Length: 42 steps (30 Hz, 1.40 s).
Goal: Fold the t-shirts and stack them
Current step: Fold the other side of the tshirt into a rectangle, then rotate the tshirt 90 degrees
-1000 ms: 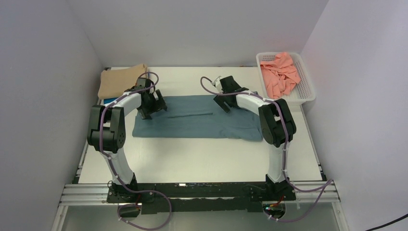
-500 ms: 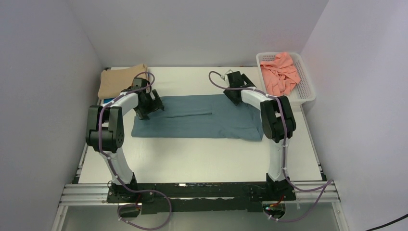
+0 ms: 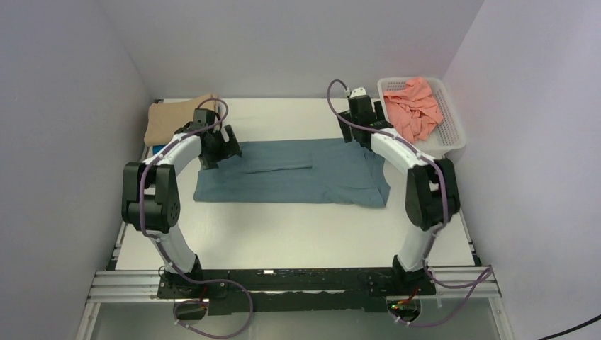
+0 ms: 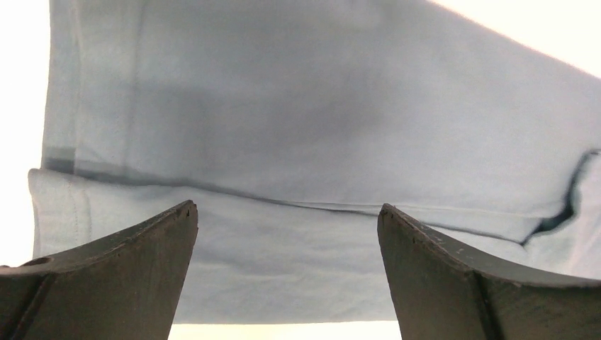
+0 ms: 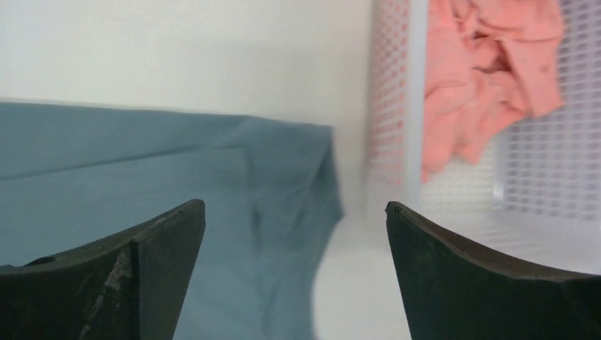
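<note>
A dusty teal-grey t-shirt (image 3: pixel 290 172) lies flat across the middle of the table, folded lengthwise; it also shows in the left wrist view (image 4: pixel 305 127) and the right wrist view (image 5: pixel 142 163). My left gripper (image 3: pixel 221 150) is open and empty, just above the shirt's far left corner. My right gripper (image 3: pixel 360 129) is open and empty over the shirt's far right corner, beside the basket. A salmon pink t-shirt (image 3: pixel 412 106) lies crumpled in the basket. A folded tan t-shirt (image 3: pixel 177 117) sits at the far left on a bright blue one (image 3: pixel 157 149).
The white perforated basket (image 3: pixel 453 138) stands at the far right against the wall; it also shows in the right wrist view (image 5: pixel 546 170). Walls close in on three sides. Bare white table (image 3: pixel 298 234) lies between the shirt and the arm bases.
My right gripper has swung right along the shirt's far edge toward the basket. My left gripper has shifted slightly back and left at the shirt's far left corner. The shirt's right end looks slightly rumpled.
</note>
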Motion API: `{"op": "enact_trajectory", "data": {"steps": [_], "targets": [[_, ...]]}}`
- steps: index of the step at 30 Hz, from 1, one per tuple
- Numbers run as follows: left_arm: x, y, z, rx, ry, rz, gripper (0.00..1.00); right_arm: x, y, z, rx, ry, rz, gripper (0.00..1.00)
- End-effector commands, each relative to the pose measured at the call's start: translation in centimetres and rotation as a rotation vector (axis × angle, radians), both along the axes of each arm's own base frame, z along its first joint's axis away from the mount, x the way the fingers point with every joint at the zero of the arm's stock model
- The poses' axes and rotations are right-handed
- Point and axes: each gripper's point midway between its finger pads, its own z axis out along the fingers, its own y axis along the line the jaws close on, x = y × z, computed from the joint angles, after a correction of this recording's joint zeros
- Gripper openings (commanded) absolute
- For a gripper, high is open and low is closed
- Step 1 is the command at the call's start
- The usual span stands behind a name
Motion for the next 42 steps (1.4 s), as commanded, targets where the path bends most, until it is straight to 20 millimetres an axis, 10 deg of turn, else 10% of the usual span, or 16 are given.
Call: {"op": "enact_trajectory", "data": {"steps": [1,10,14,19,25,33,42], "targets": [[2.6,-2.3,5.0,-0.009,-0.146,-0.114,0.99,-4.9,5.5,2.4,0.429,-0.020,0.009,1.00],[6.7,-4.0,1.2,-0.041,-0.061,-0.167,0.99,-16.8,11.3,-3.2,0.962,0.246,-0.005,1.00],[6.2,-4.2,-1.0,-0.045,0.013,-0.162,0.99,-17.9,11.4,-6.2,0.994,0.314,-0.090,1.00],[2.6,-5.1,-3.0,-0.076,0.081,-0.171,1.00,-13.6,9.5,-8.9,0.969,0.324,-0.225,1.00],[-6.6,-7.9,-5.3,-0.106,0.222,-0.232,0.99,-4.3,9.7,-9.2,1.016,0.327,-0.093,1.00],[-17.2,-15.8,-3.7,-0.318,0.248,-0.343,0.99,7.0,12.6,-10.1,0.998,0.352,0.158,1.00],[-19.5,-23.7,-1.0,-0.400,0.220,-0.491,1.00,13.1,17.2,-10.3,1.287,0.246,0.264,1.00]]}}
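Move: The blue-grey t-shirt lies lengthwise left to right, its middle about 23 cm right and 5 cm back of the left hand. The left hand's spot on its far edge is some 5 cm ahead, 4 cm right and 3 cm down, with the folded stack 16 cm left and 11 cm ahead. The right hand's spot on the near edge is roughly 19 cm back, 10 cm left and 9 cm down; the basket stands 19 cm right, 11 cm ahead. Turn the shirt with both open grippers: hop the left one forward onto its far edge while the right swings up, back and left, rolling over and coming down at the near edge. Then, fingertips pressing on the cloth, drag the left about 25 cm back and well to the right, and the right some 30 cm forward, veering left, twisting the left hand clockwise and the right counter-clockwise. ##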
